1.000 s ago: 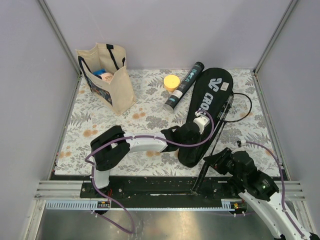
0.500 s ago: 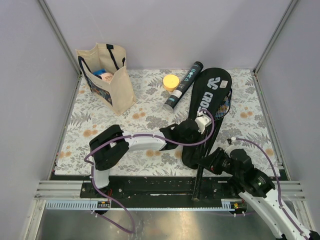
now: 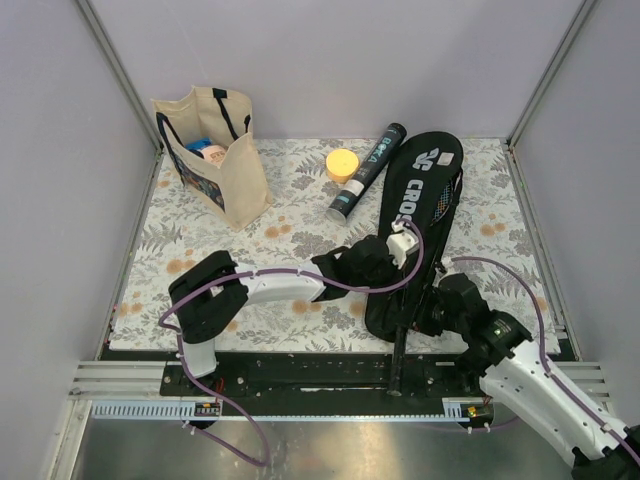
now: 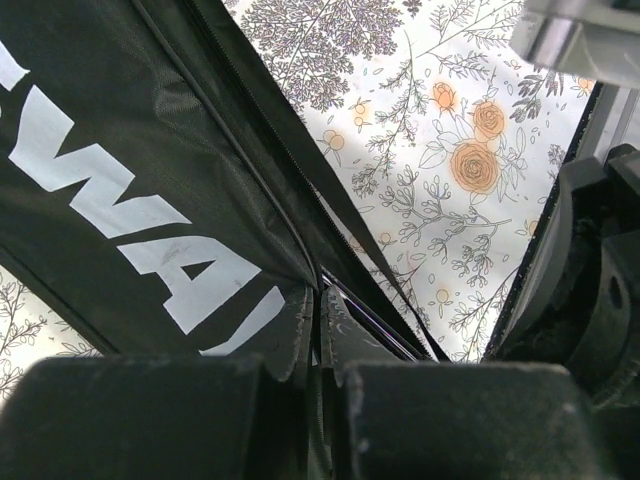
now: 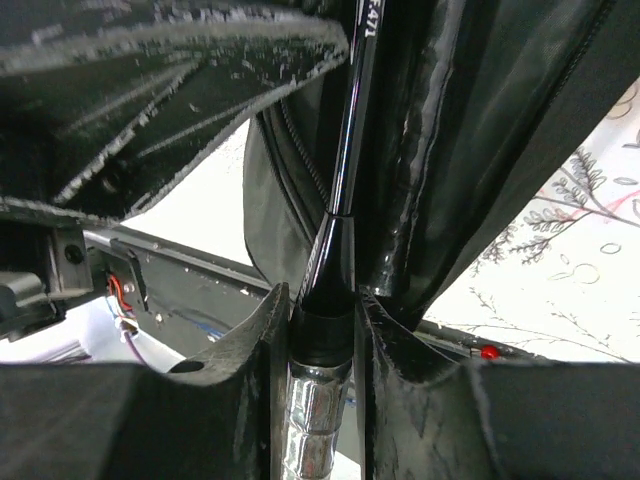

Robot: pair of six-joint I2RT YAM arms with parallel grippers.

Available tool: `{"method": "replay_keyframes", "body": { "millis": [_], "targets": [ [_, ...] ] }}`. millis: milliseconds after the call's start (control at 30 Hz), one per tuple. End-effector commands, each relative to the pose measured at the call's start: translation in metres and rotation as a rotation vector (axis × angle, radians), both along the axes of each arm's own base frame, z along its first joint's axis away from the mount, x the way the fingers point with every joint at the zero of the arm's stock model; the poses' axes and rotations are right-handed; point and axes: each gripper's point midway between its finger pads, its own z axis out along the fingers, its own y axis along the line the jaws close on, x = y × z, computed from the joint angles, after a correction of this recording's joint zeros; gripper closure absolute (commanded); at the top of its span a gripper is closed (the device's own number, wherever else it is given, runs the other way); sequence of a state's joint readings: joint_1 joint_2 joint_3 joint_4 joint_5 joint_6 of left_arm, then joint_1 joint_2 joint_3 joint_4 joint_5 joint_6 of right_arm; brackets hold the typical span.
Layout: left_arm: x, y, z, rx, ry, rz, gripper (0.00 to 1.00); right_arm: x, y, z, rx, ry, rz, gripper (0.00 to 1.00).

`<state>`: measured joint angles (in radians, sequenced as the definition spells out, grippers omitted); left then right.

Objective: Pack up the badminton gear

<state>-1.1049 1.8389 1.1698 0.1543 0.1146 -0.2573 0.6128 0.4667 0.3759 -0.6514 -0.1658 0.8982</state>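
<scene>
The black racket-shaped cover [image 3: 420,185] lies on the right of the floral table [image 3: 200,250]. My left gripper [image 3: 378,268] is shut on the cover's zip edge near its mouth; in the left wrist view its jaws [image 4: 321,312] pinch the fabric beside the white lettering on the cover [image 4: 120,200]. A black racket [image 3: 398,355] sticks out of the mouth, and its strings show in the cover's side slit. My right gripper [image 3: 416,322] is shut on it where shaft meets handle; in the right wrist view the gripper [image 5: 322,300] clamps the racket [image 5: 352,120]. The black lettered tube [image 3: 366,172] lies left of the cover.
A beige tote bag [image 3: 218,160] stands at the back left with items inside. A yellow round lid [image 3: 343,162] sits beside the tube. The racket's handle reaches over the black base rail [image 3: 300,372] at the near edge. Grey walls close in the table.
The right gripper has pushed the racket up and left, so the head has gone from outside the cover's right edge to mostly inside. The left gripper, holding the cover's edge, stayed about in place.
</scene>
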Motion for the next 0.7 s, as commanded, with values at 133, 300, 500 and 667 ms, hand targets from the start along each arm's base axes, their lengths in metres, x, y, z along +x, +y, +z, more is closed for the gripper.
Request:
{"method": "replay_keyframes", "body": {
  "millis": [133,300,500,667],
  "targets": [
    [-0.019,-0.014,0.038,-0.139,-0.020,-0.091,1.00,0.040,0.015,0.054,0.048,-0.138,0.046,0.97],
    [-0.019,-0.011,0.039,-0.148,-0.018,-0.082,1.00,0.048,0.014,0.048,0.103,-0.086,0.082,0.97],
    [-0.023,-0.010,0.036,-0.161,0.007,-0.082,1.00,0.075,-0.001,0.039,0.137,-0.103,0.062,0.98],
    [-0.028,-0.010,0.039,-0.182,0.035,-0.087,1.00,0.098,-0.013,0.022,0.088,-0.111,0.040,1.00]
  ]
}}
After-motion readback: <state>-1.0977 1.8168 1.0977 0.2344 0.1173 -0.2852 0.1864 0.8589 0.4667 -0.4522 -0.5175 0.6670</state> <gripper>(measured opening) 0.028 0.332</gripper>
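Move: The right hand already grips the racket just above its handle, with the head inside the racket bag. The bag's middle is about 20 cm ahead of this hand, 2 cm to its right and 5 cm below. The other racket's handle lies some 4 cm ahead, 3 cm right and 3 cm lower; the shuttle tube about 35 cm ahead and 9 cm left. From the left hand, pinching the bag's edge, the bag's middle is some 13 cm ahead, 2 cm right and 5 cm lower. Forward, roughly 6.5 cm and speeding up towards the end, the right hand pushes the racket handle-last along the inside of the bag, drifting slightly right, its wrist tilting only about 5 degrees and its grip unchanged. The left hand stays almost in place and keeps the bag's zip edge pinched against the push. ##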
